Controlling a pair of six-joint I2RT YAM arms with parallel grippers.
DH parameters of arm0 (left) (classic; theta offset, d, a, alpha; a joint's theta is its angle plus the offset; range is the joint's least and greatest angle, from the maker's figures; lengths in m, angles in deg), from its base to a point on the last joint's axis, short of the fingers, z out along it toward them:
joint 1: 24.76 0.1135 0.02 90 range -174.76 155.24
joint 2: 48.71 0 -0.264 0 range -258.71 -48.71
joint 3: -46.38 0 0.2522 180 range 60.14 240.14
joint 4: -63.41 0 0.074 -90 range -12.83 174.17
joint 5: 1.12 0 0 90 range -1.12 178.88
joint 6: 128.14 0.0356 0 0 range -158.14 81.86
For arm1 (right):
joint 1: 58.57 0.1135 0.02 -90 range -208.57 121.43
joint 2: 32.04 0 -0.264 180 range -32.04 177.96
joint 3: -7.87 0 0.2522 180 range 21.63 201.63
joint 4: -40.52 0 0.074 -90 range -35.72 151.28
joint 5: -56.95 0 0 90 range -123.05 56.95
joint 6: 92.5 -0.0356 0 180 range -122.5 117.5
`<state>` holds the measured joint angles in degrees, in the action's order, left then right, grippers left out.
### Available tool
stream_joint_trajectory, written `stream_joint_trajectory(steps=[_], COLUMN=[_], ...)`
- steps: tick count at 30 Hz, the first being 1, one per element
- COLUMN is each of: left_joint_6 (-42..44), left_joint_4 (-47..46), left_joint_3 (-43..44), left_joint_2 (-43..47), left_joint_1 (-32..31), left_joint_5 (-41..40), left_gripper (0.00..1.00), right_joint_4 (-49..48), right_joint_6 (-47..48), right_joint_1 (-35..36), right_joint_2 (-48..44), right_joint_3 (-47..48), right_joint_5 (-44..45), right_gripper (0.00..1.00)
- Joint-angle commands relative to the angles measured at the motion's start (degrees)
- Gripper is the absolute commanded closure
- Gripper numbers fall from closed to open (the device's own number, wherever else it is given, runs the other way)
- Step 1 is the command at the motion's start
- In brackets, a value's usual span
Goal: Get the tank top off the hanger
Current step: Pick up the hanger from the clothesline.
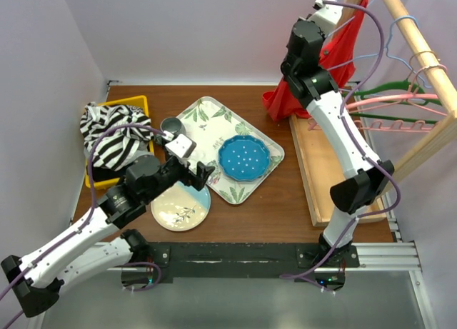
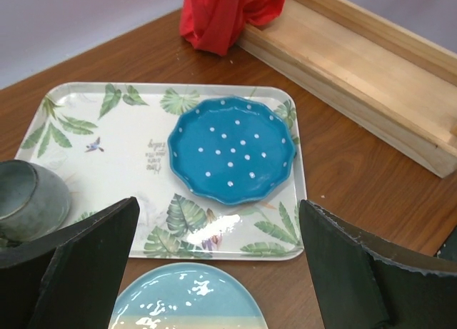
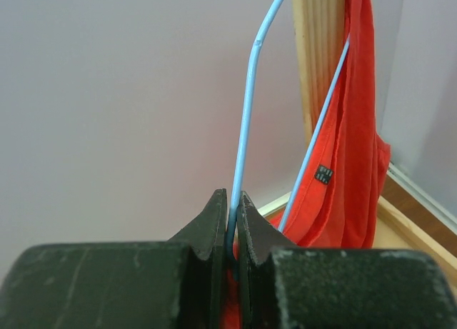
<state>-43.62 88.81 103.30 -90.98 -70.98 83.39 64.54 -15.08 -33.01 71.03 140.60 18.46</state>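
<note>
A red tank top (image 1: pixel 285 100) hangs from a light blue wire hanger (image 1: pixel 397 31) hooked on the wooden rail (image 1: pixel 423 49) at the back right. Its lower end is bunched on the table. My right gripper (image 1: pixel 334 9) is raised beside the rail. In the right wrist view it (image 3: pixel 231 200) is shut on the blue hanger wire (image 3: pixel 246 115), with the red tank top (image 3: pixel 350 172) draped just beyond. My left gripper (image 1: pixel 203 173) hovers well above the table at the front left, open (image 2: pixel 218 203) with nothing between its fingers. The tank top (image 2: pixel 214 15) lies far ahead of it.
A leaf-patterned tray (image 1: pixel 207 115) holds a blue dotted plate (image 1: pixel 243 158) and a grey cup (image 1: pixel 171 125). A pale blue plate (image 1: pixel 181 208) lies under the left gripper. A yellow bin (image 1: pixel 139 100) holds striped cloth (image 1: pixel 114 133). Green and pink hangers (image 1: pixel 400 104) hang over the rack's wooden base (image 1: pixel 307 165).
</note>
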Motion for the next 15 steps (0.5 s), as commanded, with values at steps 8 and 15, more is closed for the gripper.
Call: stream_joint_trajectory(steps=[8,15], left_joint_6=[-2.3,-2.5], left_joint_4=[-4.3,-4.3], left_joint_3=[-0.4,-0.4], left_joint_2=[5.3,4.7], left_joint_1=[-0.1,-0.1], left_joint_5=[-6.5,-6.8], left_gripper=[0.00,0.00], right_joint_4=[6.4,11.8], right_joint_6=[-12.4,-15.0], right_joint_1=[1.6,1.5], right_joint_2=[-14.0,-17.8], right_joint_3=[-8.6,-9.7], right_joint_5=[-6.9,-13.0], right_gripper=[1.00,1.00])
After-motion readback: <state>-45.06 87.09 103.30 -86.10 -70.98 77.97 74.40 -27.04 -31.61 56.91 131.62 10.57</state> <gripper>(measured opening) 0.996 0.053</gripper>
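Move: The blue hanger, with the red tank top on it, is already pinched in the right hand. The top's middle hangs about 20 cm below that hand and 3 cm right, neither ahead nor back. The tray below the open space is about 18 cm back, 20 cm left and 46 cm down; the blue plate on it is some 21 cm back, 16 cm left. The clothesline rail stands roughly 16 cm right, level fore and aft, 8 cm higher. From the left hand, the tank top is about 26 cm ahead, 29 cm right, near hand height. The hanger, red tank top still on it, is drawn back about 6 cm by the right hand's closed fingers, back from the far wall, rising only a centimetre or so; the wrist turns counter-clockwise and rolls left side up, each some 10 degrees. The left hand, empty and wide open, rises about 3 cm and shifts 2 cm left over the near edge of the tray, tipping its fingers up slightly. ##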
